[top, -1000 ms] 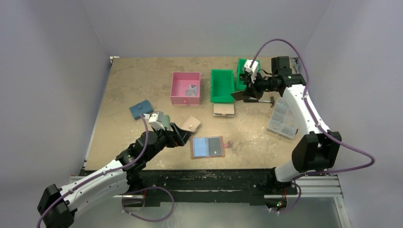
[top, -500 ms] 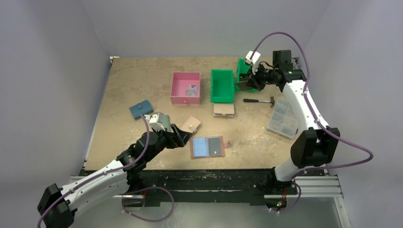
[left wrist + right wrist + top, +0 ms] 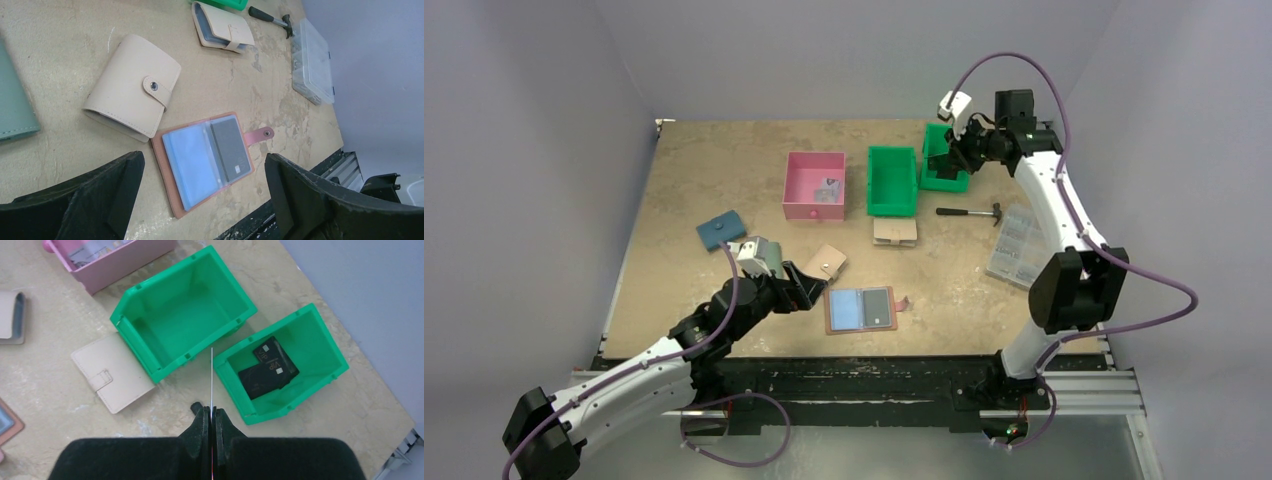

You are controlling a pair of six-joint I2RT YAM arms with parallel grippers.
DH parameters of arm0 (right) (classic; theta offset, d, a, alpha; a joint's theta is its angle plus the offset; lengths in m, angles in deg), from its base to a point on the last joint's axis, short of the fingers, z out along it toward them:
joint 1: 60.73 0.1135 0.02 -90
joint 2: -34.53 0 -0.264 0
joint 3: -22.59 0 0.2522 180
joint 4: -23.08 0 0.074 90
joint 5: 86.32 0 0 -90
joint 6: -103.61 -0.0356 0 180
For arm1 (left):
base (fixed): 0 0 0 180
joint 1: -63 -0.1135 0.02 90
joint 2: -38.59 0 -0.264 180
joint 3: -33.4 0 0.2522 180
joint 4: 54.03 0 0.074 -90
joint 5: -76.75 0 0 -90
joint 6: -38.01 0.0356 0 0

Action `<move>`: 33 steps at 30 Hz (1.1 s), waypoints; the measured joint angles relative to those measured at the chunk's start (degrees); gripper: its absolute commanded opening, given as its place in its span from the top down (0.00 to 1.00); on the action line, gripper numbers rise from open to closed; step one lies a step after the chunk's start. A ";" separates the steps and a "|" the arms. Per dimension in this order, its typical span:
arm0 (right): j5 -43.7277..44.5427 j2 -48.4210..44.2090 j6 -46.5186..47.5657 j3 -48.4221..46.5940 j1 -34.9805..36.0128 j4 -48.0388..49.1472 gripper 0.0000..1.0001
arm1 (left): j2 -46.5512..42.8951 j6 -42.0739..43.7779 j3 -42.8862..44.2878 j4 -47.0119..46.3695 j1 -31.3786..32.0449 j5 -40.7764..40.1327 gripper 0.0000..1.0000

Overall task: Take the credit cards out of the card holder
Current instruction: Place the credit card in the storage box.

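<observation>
The reddish-brown card holder (image 3: 860, 309) lies open near the front edge, light blue sleeves up, with a black card (image 3: 877, 307) in its right sleeve. It also shows in the left wrist view (image 3: 170, 200), as does that card (image 3: 230, 150). My left gripper (image 3: 799, 285) is open and empty, its jaws wide apart just left of the holder (image 3: 202, 162). My right gripper (image 3: 951, 165) is shut on a thin credit card (image 3: 212, 375), seen edge-on, held above the near left rim of the small green bin (image 3: 320, 340). Two black cards (image 3: 267, 369) lie in that bin.
A larger green bin (image 3: 892, 180), empty inside, and a pink box (image 3: 814, 185) stand at the back. Two beige snap wallets (image 3: 827, 262) (image 3: 894, 231), a teal wallet (image 3: 721, 231), a hammer (image 3: 969, 211) and a clear plastic organiser (image 3: 1017, 248) lie around.
My right gripper has carried the card from above the hammer, back and up, to above the small green bin. The left arm and the card holder have not moved.
</observation>
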 measured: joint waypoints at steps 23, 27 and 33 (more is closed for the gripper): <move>17.81 20.39 1.57 -15.91 0.09 4.22 1.00 | 1.05 -0.04 -0.15 0.26 0.00 0.02 0.01; 21.27 25.18 1.86 -19.50 0.61 5.99 1.00 | 1.27 -0.55 -0.17 0.24 0.00 0.02 0.01; 26.77 29.90 2.97 -20.41 2.78 9.60 0.93 | 1.29 -1.01 -0.17 0.24 0.00 0.02 0.01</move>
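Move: The green storage box with the black cards in it lies about 15 cm ahead of the right hand, some 3 cm to its right and 20 cm below. The second green box is about 9 cm ahead and 12 cm to the left; the cream card holder lies 4 cm back and 13 cm left, the hammer about 1 cm ahead and 6 cm right. From the left hand, the storage box is roughly 38 cm ahead and 36 cm right. Carry the card, still pinched in the right gripper, about 14 cm forward and slightly right until it is over the storage box. Stay level at first, then come down some 10 cm towards the black cards inside. As you go, turn the hand about 15 degrees clockwise and tip the fingers more steeply down, keeping them shut on the card. ##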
